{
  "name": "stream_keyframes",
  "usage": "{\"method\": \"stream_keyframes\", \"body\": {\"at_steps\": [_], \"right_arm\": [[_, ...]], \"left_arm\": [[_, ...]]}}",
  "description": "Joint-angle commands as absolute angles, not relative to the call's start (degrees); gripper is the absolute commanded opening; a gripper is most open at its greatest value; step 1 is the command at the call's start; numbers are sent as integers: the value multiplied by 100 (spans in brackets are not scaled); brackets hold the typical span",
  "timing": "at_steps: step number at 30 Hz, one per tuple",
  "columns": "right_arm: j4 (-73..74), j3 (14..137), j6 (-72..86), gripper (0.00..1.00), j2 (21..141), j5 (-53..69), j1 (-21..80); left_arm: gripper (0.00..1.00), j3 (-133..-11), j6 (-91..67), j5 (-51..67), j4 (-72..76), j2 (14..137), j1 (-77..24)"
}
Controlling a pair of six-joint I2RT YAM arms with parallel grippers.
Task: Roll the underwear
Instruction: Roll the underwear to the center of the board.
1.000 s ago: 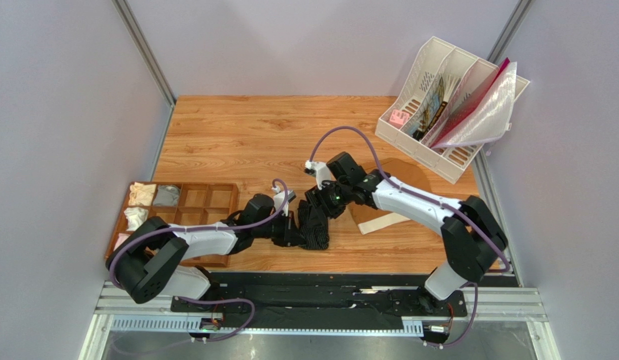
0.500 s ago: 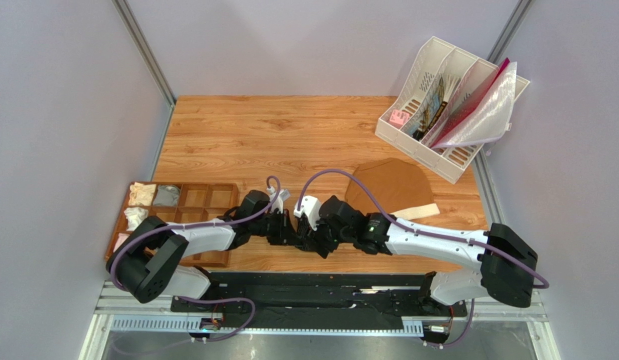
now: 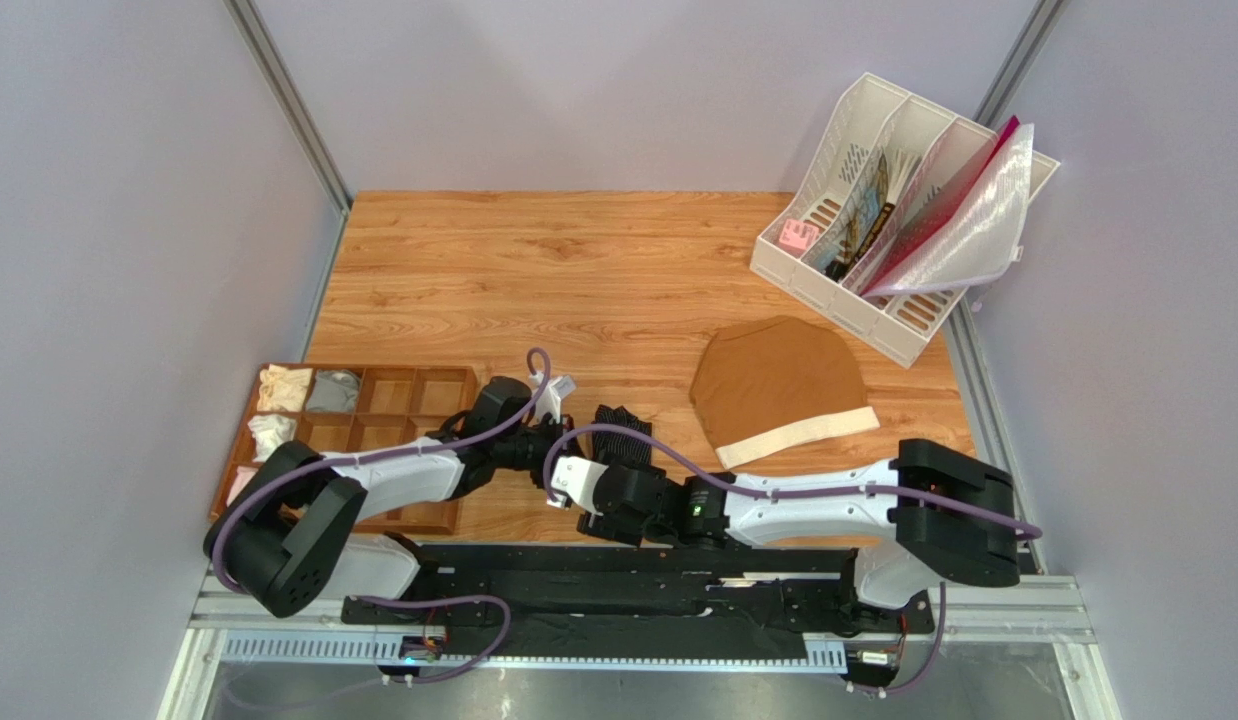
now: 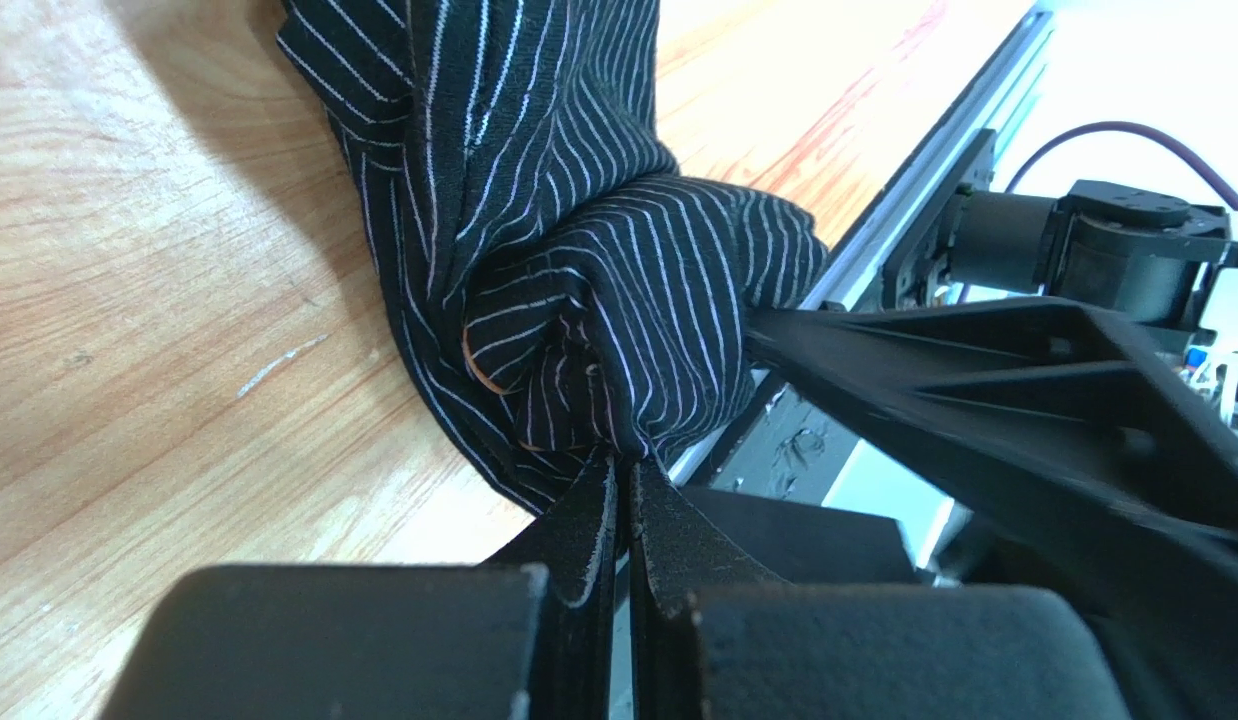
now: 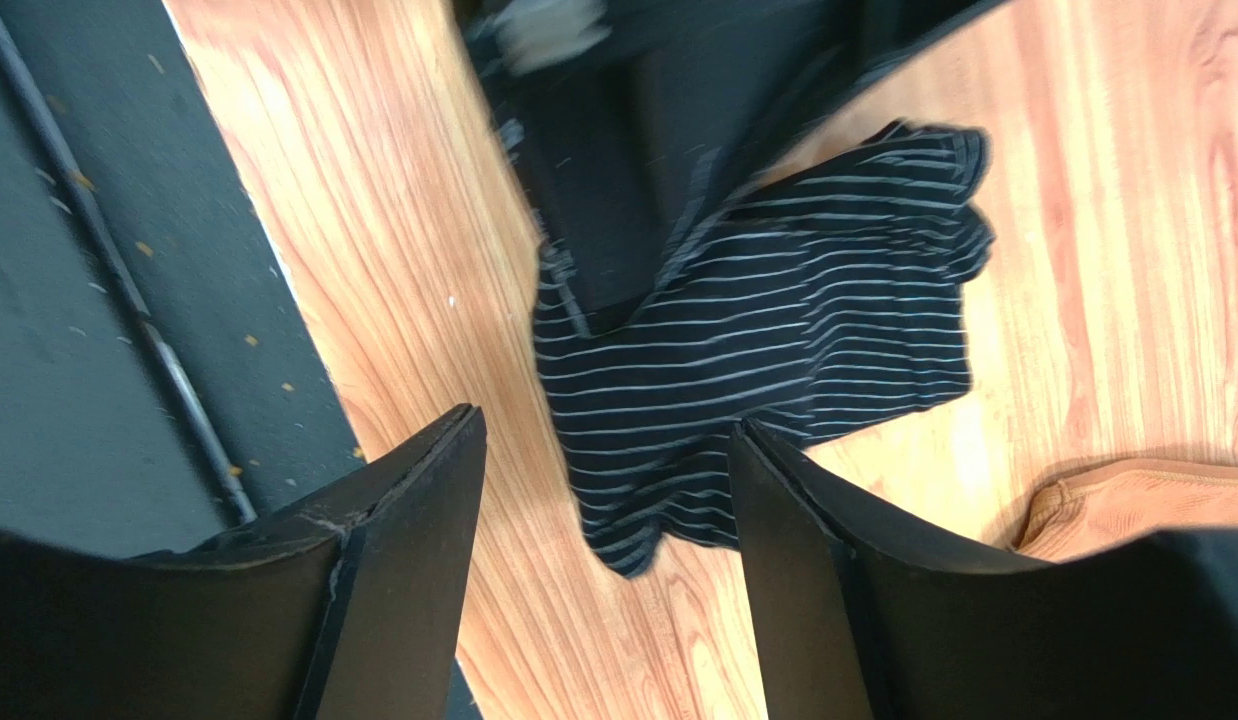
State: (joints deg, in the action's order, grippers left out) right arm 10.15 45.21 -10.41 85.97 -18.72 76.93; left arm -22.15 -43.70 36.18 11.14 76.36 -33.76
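Note:
The underwear [image 3: 622, 426] is black with thin pale stripes and lies bunched near the table's front edge. In the left wrist view it is a gathered lump [image 4: 580, 300]. My left gripper [image 4: 625, 468] is shut on its lower fold, and also shows in the top view [image 3: 558, 450]. My right gripper [image 5: 607, 432] is open and empty, hovering just over the underwear [image 5: 775, 345]. It sits low by the front edge in the top view [image 3: 607, 510]. The waistband is hidden.
Plain brown briefs [image 3: 775, 383] with a cream waistband lie flat to the right. A wooden compartment tray [image 3: 415, 398] with rolled cloths stands at the left. A white file rack [image 3: 896, 210] is at the back right. The black front rail [image 3: 655, 578] runs close below the grippers.
My right arm has moved a little toward the front edge, uncovering the brown briefs. My left gripper stays shut on the underwear.

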Motion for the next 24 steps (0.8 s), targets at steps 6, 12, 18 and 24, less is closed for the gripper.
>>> {"method": "stream_keyframes", "body": {"at_steps": [6, 12, 18, 24], "right_arm": [[616, 4658, -1125, 63, 8920, -2583, 7752], [300, 4509, -1011, 57, 9193, -2874, 7752], [315, 4552, -940, 0, 9290, -2884, 7708], [1352, 5000, -853, 0, 9193, -2110, 7611]], "left_arm": [[0, -2285, -4465, 3876, 1125, 7418, -3278], [0, -2197, -4561, 4025, 1318, 7409, -3243], [0, -2092, -4667, 4184, 1556, 7418, -3217], [37, -2101, -4448, 3929, 819, 7164, -2866]]}}
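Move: Just ahead of the open right hand, about 2 cm out and 3 cm below, lies the underwear's near end; the underwear's middle is roughly 5 cm ahead, 1 cm left and 4 cm down. The brown cloth sits some 14 cm farther out than this hand and 22 cm to its right, the wooden tray about 7 cm ahead and 33 cm left. From the left hand, shut on a fold, the underwear's middle is around 4 cm right, 2 cm ahead and 3 cm below. Easing forward and down about 2 cm each way, the right hand brings its open fingers around the underwear's near end, then shuts them and pinches the cloth between the tips. The left hand lifts its fold about 1 cm, then starts to open its fingers beside the right hand's, roughly a quarter of the way. ##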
